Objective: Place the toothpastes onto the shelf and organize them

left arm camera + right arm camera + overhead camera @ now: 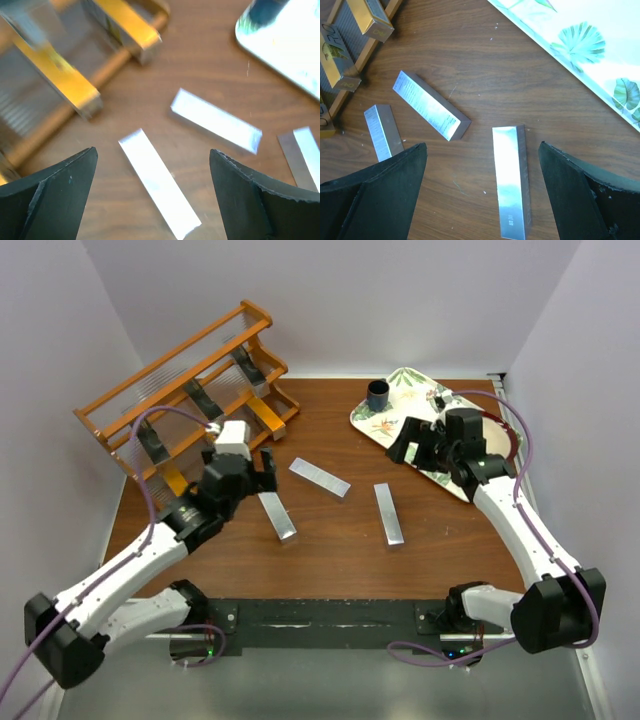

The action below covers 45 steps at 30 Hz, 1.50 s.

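Note:
Three silver toothpastes lie on the brown table: a left one (277, 515), a middle one (320, 477) and a right one (388, 513). The orange-brown shelf (180, 380) stands at the back left. It holds dark cartons on its upper tiers and orange-gold ones (265, 412) on the lowest. My left gripper (262, 472) is open above the far end of the left silver carton (159, 182), which lies between my fingers (65, 185). My right gripper (418, 445) is open and empty. In its wrist view the right silver carton (510, 180) lies below the right gripper (482, 145).
A floral white tray (400, 410) sits at the back right with a small dark cup (378, 395) on it. My right arm hangs over the tray's near edge. White walls close in on both sides of the table.

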Tool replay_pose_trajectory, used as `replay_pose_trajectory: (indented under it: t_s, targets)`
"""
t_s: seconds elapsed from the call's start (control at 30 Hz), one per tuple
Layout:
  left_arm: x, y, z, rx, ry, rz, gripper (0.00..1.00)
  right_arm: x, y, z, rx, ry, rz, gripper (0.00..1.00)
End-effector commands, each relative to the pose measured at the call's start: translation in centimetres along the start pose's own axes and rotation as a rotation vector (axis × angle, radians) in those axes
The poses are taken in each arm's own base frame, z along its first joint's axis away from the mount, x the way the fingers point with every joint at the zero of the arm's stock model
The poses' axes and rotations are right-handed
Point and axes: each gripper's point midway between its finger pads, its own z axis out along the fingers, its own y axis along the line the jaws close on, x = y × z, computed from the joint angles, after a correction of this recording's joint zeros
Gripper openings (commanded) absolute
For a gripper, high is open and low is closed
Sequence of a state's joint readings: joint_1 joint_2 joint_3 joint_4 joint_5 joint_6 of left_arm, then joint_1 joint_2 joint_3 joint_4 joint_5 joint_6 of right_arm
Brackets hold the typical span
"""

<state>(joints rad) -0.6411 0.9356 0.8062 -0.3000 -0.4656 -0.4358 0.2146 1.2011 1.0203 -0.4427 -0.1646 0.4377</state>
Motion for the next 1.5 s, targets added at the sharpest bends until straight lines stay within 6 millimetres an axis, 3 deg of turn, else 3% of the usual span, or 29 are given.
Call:
replay_pose_trajectory:
  t_s: [0.0, 0.13, 0.43, 0.63, 0.8, 1.03, 1.3, 1.47]
  targets:
    - [1.8, -0.7, -0.8, -0.156, -0.001, -0.103, 1.0, -0.9, -0.3, -0.7, 0.014, -0.054, -0.029, 0.98]
    - [5.6, -2.0, -0.7, -0.211, 0.029, -0.107, 1.0, -0.9, -0.2, -0.7, 0.006, -0.054, -0.031, 0.98]
    - [12.9, -2.4, -1.5, -0.36, 0.046, -0.179, 1.0, -0.8, -0.1, -0.8, 0.004, -0.054, -0.033, 0.98]
    - [15.9, -3.7, -1.3, -0.425, 0.027, -0.123, 0.95, -0.8, -0.1, -0.7, -0.002, -0.055, -0.034, 0.98]
    - [18.3, -4.1, -0.5, -0.453, 0.067, -0.082, 0.82, -0.7, -0.1, -0.7, -0.002, -0.053, -0.037, 0.98]
    - [18.6, -5.1, 0.6, -0.393, 0.05, -0.098, 0.77, -0.7, 0.1, -0.6, -0.012, -0.052, -0.037, 0.98]
    - [20.2, -3.3, 2.1, -0.41, 0.073, -0.128, 0.66, -0.5, 0.0, -0.6, -0.014, -0.049, -0.038, 0.98]
    - [20.2, -3.4, 2.4, -0.395, 0.064, -0.124, 0.55, -0.5, 0.1, -0.6, -0.018, -0.048, -0.04, 0.98]
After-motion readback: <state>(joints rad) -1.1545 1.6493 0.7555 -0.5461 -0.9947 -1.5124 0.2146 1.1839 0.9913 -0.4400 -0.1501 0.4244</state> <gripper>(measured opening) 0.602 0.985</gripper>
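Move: The silver toothpaste box to be taken lies some 20 cm below the open left hand, about 4 cm to its right and barely behind it. Around 15 cm farther right and 12 cm farther out than that box lies the slanted silver box; the shelf's middle gold box is roughly 18 cm ahead of the left hand, 11 cm to its left and 16 cm below. From the right hand, the box aimed at is about 38 cm left and 5 cm back. The silver box's near end is what the left hand goes down to: it sinks some 20 cm while swinging back and right, then eases slightly forward and left close to the table. On the way the wrist turns about 20 degrees counter-clockwise into line with the box and tips a little farther down, and the wide-open fingers close partway, pads coming against the box's two long sides. ##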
